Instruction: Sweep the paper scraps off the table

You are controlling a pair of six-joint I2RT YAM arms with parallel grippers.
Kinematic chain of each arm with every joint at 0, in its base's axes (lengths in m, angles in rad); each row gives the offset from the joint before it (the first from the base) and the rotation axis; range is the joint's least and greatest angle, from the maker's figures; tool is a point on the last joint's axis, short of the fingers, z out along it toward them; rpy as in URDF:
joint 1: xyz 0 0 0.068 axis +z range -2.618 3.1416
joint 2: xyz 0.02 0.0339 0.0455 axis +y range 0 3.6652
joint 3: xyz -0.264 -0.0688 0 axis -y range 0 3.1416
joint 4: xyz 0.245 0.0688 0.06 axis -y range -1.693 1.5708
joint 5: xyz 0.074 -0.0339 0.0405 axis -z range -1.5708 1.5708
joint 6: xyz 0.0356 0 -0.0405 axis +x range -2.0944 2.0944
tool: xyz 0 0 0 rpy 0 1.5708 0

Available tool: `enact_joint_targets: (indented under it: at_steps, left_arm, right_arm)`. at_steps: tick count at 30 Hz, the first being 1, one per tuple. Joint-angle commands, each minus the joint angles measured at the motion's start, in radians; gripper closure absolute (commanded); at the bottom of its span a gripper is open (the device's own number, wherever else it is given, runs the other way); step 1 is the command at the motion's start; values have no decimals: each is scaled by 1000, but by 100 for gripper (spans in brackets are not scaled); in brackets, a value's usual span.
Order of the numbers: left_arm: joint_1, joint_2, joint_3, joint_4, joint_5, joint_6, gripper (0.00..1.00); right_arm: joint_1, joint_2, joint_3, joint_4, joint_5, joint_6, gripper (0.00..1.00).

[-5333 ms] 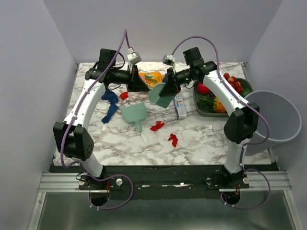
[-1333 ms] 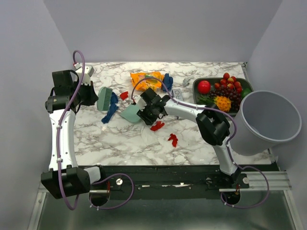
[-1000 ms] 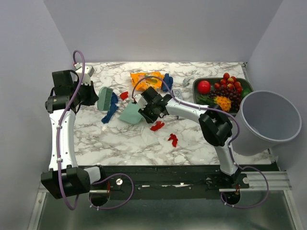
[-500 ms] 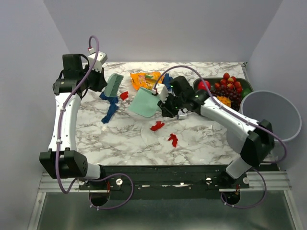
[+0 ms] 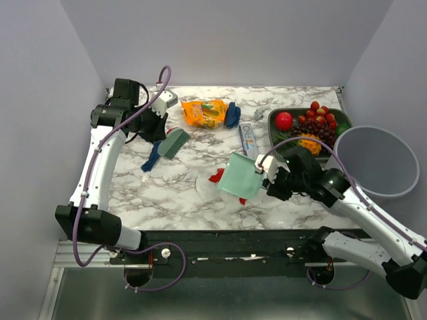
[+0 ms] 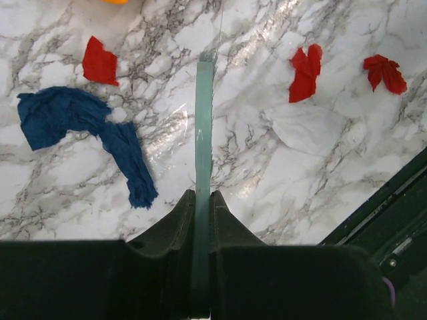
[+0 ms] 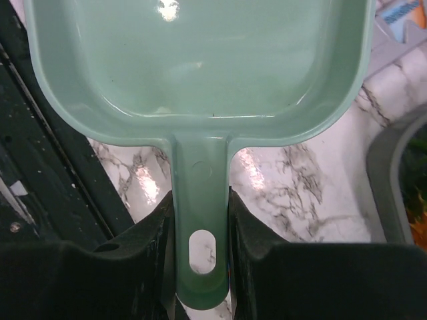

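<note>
My left gripper point(image 5: 160, 133) is shut on a green brush point(image 5: 173, 142) and holds it over the table point(image 5: 147, 193) at the back left. The left wrist view shows the brush point(image 6: 203, 120) edge-on between the fingers. Below it lie a dark blue scrap point(image 6: 80, 120), three red scraps point(image 6: 100, 61) point(image 6: 305, 70) point(image 6: 384, 72) and a white scrap point(image 6: 307, 130). My right gripper point(image 5: 270, 181) is shut on the handle of the green dustpan point(image 5: 240, 177), held above the front middle. The dustpan point(image 7: 200, 60) is empty. A red scrap point(image 5: 215, 176) lies by its left edge. Another blue scrap point(image 5: 232, 115) lies at the back.
An orange snack bag point(image 5: 205, 112) lies at the back. A long box point(image 5: 249, 139) lies mid-table. A dark tray point(image 5: 277, 143) with fruit stands at the back right, its rim also in the right wrist view point(image 7: 393, 173). A grey bin point(image 5: 377, 160) stands off the table's right edge.
My right gripper has carried the dustpan from the table's middle toward the front right. My left gripper has swung the brush right and down, over the blue scrap.
</note>
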Motion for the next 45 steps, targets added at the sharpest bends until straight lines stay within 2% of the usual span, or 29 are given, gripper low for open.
enact_joint_targets:
  at_steps: [1, 5, 9, 10, 13, 16, 19, 24, 30, 32, 33, 35, 36, 37, 39, 40, 45]
  left_arm:
    - [-29, -5, 30, -123, 36, 35, 100]
    - [-72, 5, 96, -146, 90, 34, 100]
    - [-107, 26, 78, -58, 142, 9, 100]
    - [-118, 38, 67, -35, 151, -9, 100]
    - [-148, 63, 61, 57, 220, -135, 100]
    - [-164, 60, -13, 189, 323, -281, 100]
    - [-188, 40, -103, 318, 331, -383, 100]
    - [-227, 49, -158, 456, 388, -439, 100]
    - [-340, 147, -163, 697, 451, -714, 100]
    - [-381, 208, -158, 757, 455, -793, 100]
    - [-415, 225, -166, 862, 454, -918, 100]
    - [-443, 271, -222, 1014, 428, -1063, 100]
    - [-475, 287, -241, 1170, 406, -1142, 100]
    - [-493, 316, -255, 1234, 388, -1242, 100]
    - [-530, 351, -258, 1343, 322, -1321, 100]
    - [-564, 404, -244, 1357, 313, -1391, 100]
    - [-636, 498, -175, 1433, 227, -1520, 100]
  right_arm:
    - [-8, -87, -46, 17, 144, -11, 99]
    - [-47, -137, 14, 45, 224, 75, 100]
    - [-50, -156, 125, 36, 278, 150, 99]
    - [-70, -121, 150, 21, 320, 179, 99]
    - [-201, -67, 259, -53, 307, 205, 99]
    - [-226, -20, 301, -90, 331, 126, 99]
    - [-228, -29, 290, -108, 345, 69, 99]
    - [-254, -91, 290, -144, 393, 86, 100]
    - [-304, -64, 429, -58, 509, 116, 99]
    - [-372, -17, 503, -33, 552, 174, 99]
    - [-396, 2, 524, -27, 561, 196, 99]
    - [-453, 49, 587, -41, 548, 242, 99]
    - [-459, 62, 601, -52, 537, 250, 99]
    - [-461, 71, 609, -56, 526, 253, 99]
    - [-466, 85, 603, -52, 520, 250, 99]
    - [-466, 88, 600, -47, 525, 241, 99]
    - [-481, 123, 623, -44, 539, 227, 99]
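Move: The right hand holds the empty dustpan about 15 cm above the table. The fruit tray lies some 27 cm ahead, 18 cm right and 12 cm lower; the near red scrap is 3 cm ahead and 6 cm left, the middle red scrap 11 cm ahead and 14 cm left. From the left hand, holding the brush, the bin's middle is roughly 62 cm right, 9 cm back and 12 cm lower, with the tray 49 cm right and 14 cm ahead. Both grippers keep their hold, the right on the dustpan handle, the left on the brush. The right hand lifts the pan some 20 cm away from the red scraps, going right and forward to the tray's near side while turning clockwise. The left carries the brush about 33 cm right towards the bin, dipping late, its fingers swinging round to point mostly right. ##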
